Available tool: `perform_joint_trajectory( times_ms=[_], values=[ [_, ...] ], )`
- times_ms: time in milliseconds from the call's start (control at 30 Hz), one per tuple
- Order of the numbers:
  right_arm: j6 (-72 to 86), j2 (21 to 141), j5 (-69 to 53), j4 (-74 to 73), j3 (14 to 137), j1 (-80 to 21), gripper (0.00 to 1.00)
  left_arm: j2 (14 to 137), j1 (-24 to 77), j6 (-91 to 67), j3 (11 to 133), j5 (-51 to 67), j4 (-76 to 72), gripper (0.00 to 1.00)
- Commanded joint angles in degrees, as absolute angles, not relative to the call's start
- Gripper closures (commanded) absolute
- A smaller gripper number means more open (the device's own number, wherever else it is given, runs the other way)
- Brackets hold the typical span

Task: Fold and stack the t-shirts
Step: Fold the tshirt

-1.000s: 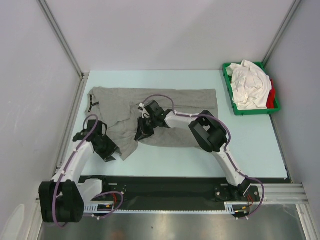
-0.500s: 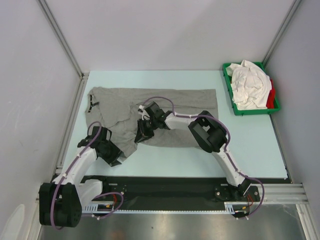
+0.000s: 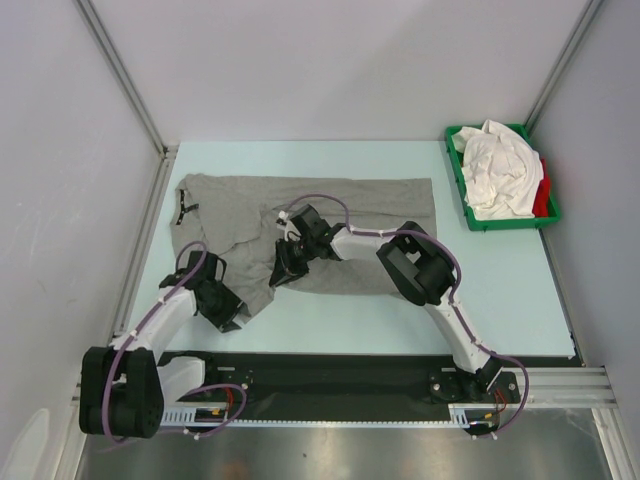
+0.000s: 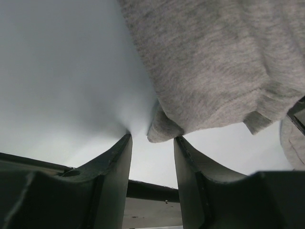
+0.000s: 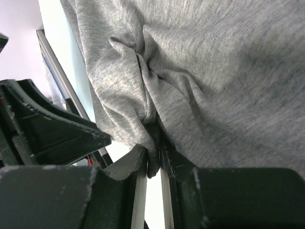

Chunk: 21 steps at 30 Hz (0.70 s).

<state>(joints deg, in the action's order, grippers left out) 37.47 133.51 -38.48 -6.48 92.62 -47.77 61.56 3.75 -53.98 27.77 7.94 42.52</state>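
A heather grey t-shirt (image 3: 370, 205) lies spread across the middle of the table, rumpled on its left half. My right gripper (image 3: 281, 273) is shut on a bunched fold of this shirt (image 5: 228, 62) near its lower edge; the pinched cloth shows between the fingers (image 5: 153, 160). Just off the shirt's lower left corner, my left gripper (image 3: 236, 321) is open. In the left wrist view, a rolled corner of the grey cloth (image 4: 164, 130) sits just beyond the fingertips (image 4: 123, 148), apart from both. White t-shirts (image 3: 498, 168) and a red one (image 3: 543, 196) are heaped at the back right.
A green tray (image 3: 500, 224) at the back right corner holds the white and red shirts. Grey walls and metal posts enclose the table on three sides. A black rail with both arm bases runs along the near edge (image 3: 340, 375).
My left arm has drawn back toward the near edge and a little right, bringing its open gripper to the shirt's lower left corner. The right gripper holds its fold in place.
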Motion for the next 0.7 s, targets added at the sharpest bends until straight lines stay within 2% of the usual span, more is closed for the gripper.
perform_joint_trajectory(
  times_ms=[0, 267, 400, 433, 567, 600, 667],
  values=[
    [36.6, 131.0, -37.6, -7.1, 91.1, -47.8, 0.79, 63.3, 4.1, -54.7, 27.7, 5.9, 41.0, 0.54],
    [36.7, 130.6, -37.4, -7.0, 91.1, -48.3, 0.78, 68.9, 4.1, -53.9, 27.2, 5.2, 38.8, 0.6],
    [36.1, 130.2, -37.4, -7.8, 91.2, -49.0, 0.76, 70.4, 4.1, -52.4, 27.3, 3.5, 38.2, 0.73],
    [36.0, 130.2, -37.4, -8.1, 91.2, -49.0, 0.75, 70.7, 4.2, -52.1, 27.5, 3.3, 38.1, 0.76],
    [34.8, 129.1, -37.8, -10.4, 91.5, -49.6, 0.62, 70.7, 4.2, -49.9, 28.8, 3.3, 38.9, 1.0],
    [34.0, 128.7, -37.7, -11.2, 91.5, -49.7, 0.57, 70.1, 4.2, -49.5, 29.9, 2.9, 39.7, 1.0],
    [33.0, 127.4, -37.6, -14.5, 91.3, -49.7, 0.51, 67.6, 4.1, -47.1, 31.5, 1.0, 42.1, 1.0]
  ],
)
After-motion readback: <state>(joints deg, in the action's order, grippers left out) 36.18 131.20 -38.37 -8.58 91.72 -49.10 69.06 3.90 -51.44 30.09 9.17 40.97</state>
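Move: The shirt sleeve's near corner lies almost between the left gripper's half-open fingertips, about 1 cm ahead, 1 cm right and 1 cm below. From the left hand, the cloth bunch that the right gripper holds is some 9 cm ahead and 9 cm right, and the table's near edge is about 6 cm straight back. From the right hand, the bunch is right in its fingers, and the sleeve corner is roughly 8 cm back, 8 cm left and 2 cm lower. Bring the left gripper down about 1 cm onto the sleeve's near corner, fingers still pointing down, and shut them from half open to pinch the corner. As they close, open the right gripper from its narrow grip on the cloth bunch to about half open, easing it back some 1.5 cm and up 1 cm. ##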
